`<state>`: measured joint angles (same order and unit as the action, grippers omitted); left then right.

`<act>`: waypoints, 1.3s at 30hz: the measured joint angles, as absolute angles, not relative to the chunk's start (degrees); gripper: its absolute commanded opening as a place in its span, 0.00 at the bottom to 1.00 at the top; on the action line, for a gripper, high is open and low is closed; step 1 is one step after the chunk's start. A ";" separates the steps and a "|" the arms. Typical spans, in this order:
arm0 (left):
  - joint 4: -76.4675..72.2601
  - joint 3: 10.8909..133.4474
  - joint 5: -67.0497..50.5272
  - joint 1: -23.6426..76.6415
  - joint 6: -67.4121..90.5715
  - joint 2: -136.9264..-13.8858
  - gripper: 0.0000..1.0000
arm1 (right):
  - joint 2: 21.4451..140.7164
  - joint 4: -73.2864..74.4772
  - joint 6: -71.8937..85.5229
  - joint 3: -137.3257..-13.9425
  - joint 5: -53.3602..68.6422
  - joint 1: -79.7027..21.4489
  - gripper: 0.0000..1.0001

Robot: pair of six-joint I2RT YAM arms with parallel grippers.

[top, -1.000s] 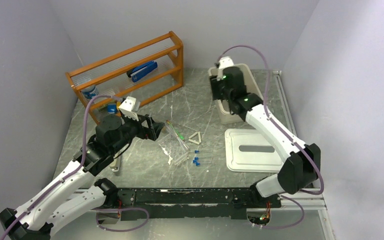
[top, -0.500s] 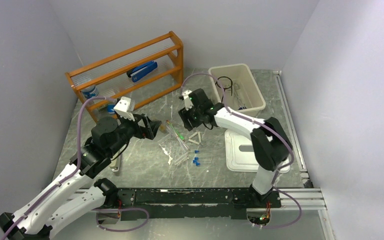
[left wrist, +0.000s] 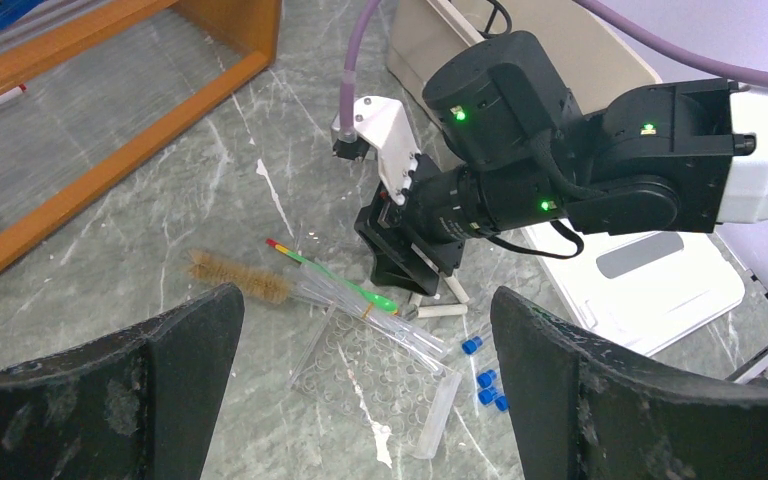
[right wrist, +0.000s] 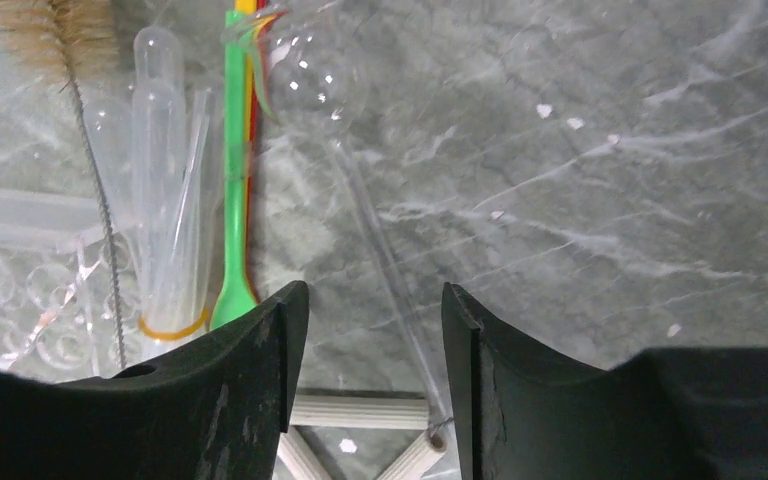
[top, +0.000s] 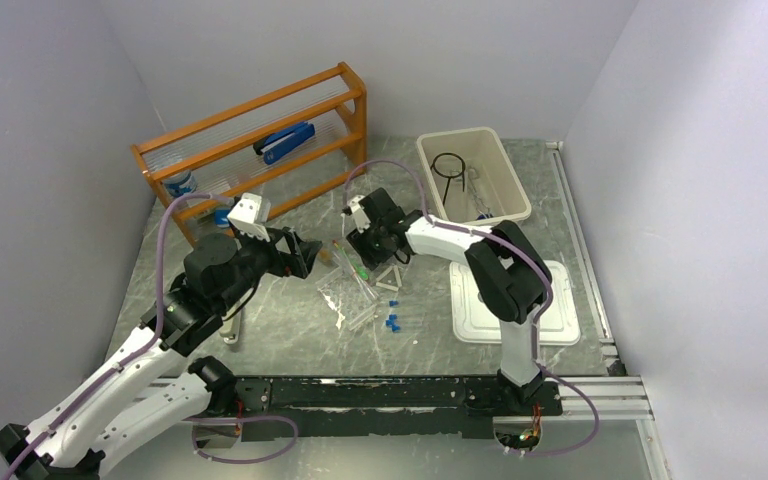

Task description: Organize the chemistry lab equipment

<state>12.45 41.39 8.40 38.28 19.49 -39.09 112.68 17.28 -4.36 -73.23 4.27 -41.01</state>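
My right gripper (top: pixel 363 250) hangs open low over the pile in the middle of the table. Its jaws (right wrist: pixel 372 300) straddle a thin glass rod (right wrist: pixel 380 250), just above the white triangle (right wrist: pixel 360 410). Beside it lie a green spatula (right wrist: pixel 232 200), banded clear tubes (right wrist: pixel 165 200) and a brush (right wrist: pixel 55 30). The clear plastic tube rack (left wrist: pixel 380 375) and blue-capped tubes (left wrist: pixel 480 375) lie nearer me. My left gripper (top: pixel 305 255) hovers wide open left of the pile, holding nothing (left wrist: pixel 365 305). The black wire ring stand (top: pixel 448 165) sits in the beige bin (top: pixel 513 185).
The bin's white lid (top: pixel 520 310) lies flat on the table's right side. A wooden shelf (top: pixel 250 120) stands at the back left with a blue stapler (top: pixel 285 142) on it. Grey walls close the table on three sides.
My right arm swung from over the bin down and left to the pile, ending low above the white triangle. The left arm stayed almost still, jaws wide open.
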 measured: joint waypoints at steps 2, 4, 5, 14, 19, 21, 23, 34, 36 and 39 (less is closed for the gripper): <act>12.47 41.39 8.45 38.28 19.49 -39.05 0.97 | 113.21 16.99 -4.84 -73.91 3.51 -41.08 0.51; 12.47 41.39 8.54 38.28 19.49 -39.03 0.97 | 113.56 16.82 -5.23 -74.22 3.03 -41.10 0.47; 12.47 41.39 8.54 38.28 19.49 -39.05 0.97 | 113.67 16.75 -5.39 -74.35 2.87 -41.12 0.43; 12.53 41.39 8.56 38.28 19.49 -39.03 0.97 | 116.31 17.98 -11.77 -78.17 3.90 -41.21 0.13; 12.53 41.39 8.56 38.28 19.49 -39.11 0.97 | 118.02 19.18 -14.76 -80.90 3.86 -41.21 0.00; 12.56 41.39 8.58 38.28 19.46 -39.22 0.97 | 118.02 19.18 -14.90 -80.93 4.10 -41.21 0.00; 12.56 41.39 8.67 38.28 19.49 -39.38 0.97 | 117.91 19.05 -14.87 -80.90 4.40 -41.21 0.00; 12.69 41.39 9.30 38.28 19.46 -39.44 0.97 | 106.45 14.35 -14.90 -77.12 2.96 -40.62 0.00; 12.71 41.39 9.39 38.28 19.46 -39.51 0.97 | 101.80 11.97 -14.87 -75.61 2.20 -40.21 0.00; 12.69 41.39 9.45 38.28 19.46 -39.55 0.97 | 95.04 8.21 -14.66 -72.86 0.47 -39.44 0.00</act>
<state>12.69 41.39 9.45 38.28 19.46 -39.55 95.04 8.21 -14.66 -72.86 0.47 -39.44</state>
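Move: The glass funnel lies on the table just under my right fingertips, its middle about 3 cm ahead, 2 cm left and a centimetre below my right hand. The green spatula is 1 cm ahead and 5 cm left, the brush head some 3 cm ahead and 10 cm left, and the clay triangle 4 cm back and 3 cm right. From my left hand the funnel is about 12 cm ahead, 9 cm right and 26 cm down. I slide my half-open right fingers low over the table, about 3 cm forward and a little left, turning slightly counter-clockwise as they shut on the glass funnel's stem below its bulb. Keeping that pinch, I lift the funnel some 16 cm straight off the table, speeding up and easing a couple of centimetres further forward, while the fingers tip up and outward by roughly 25 degrees. ##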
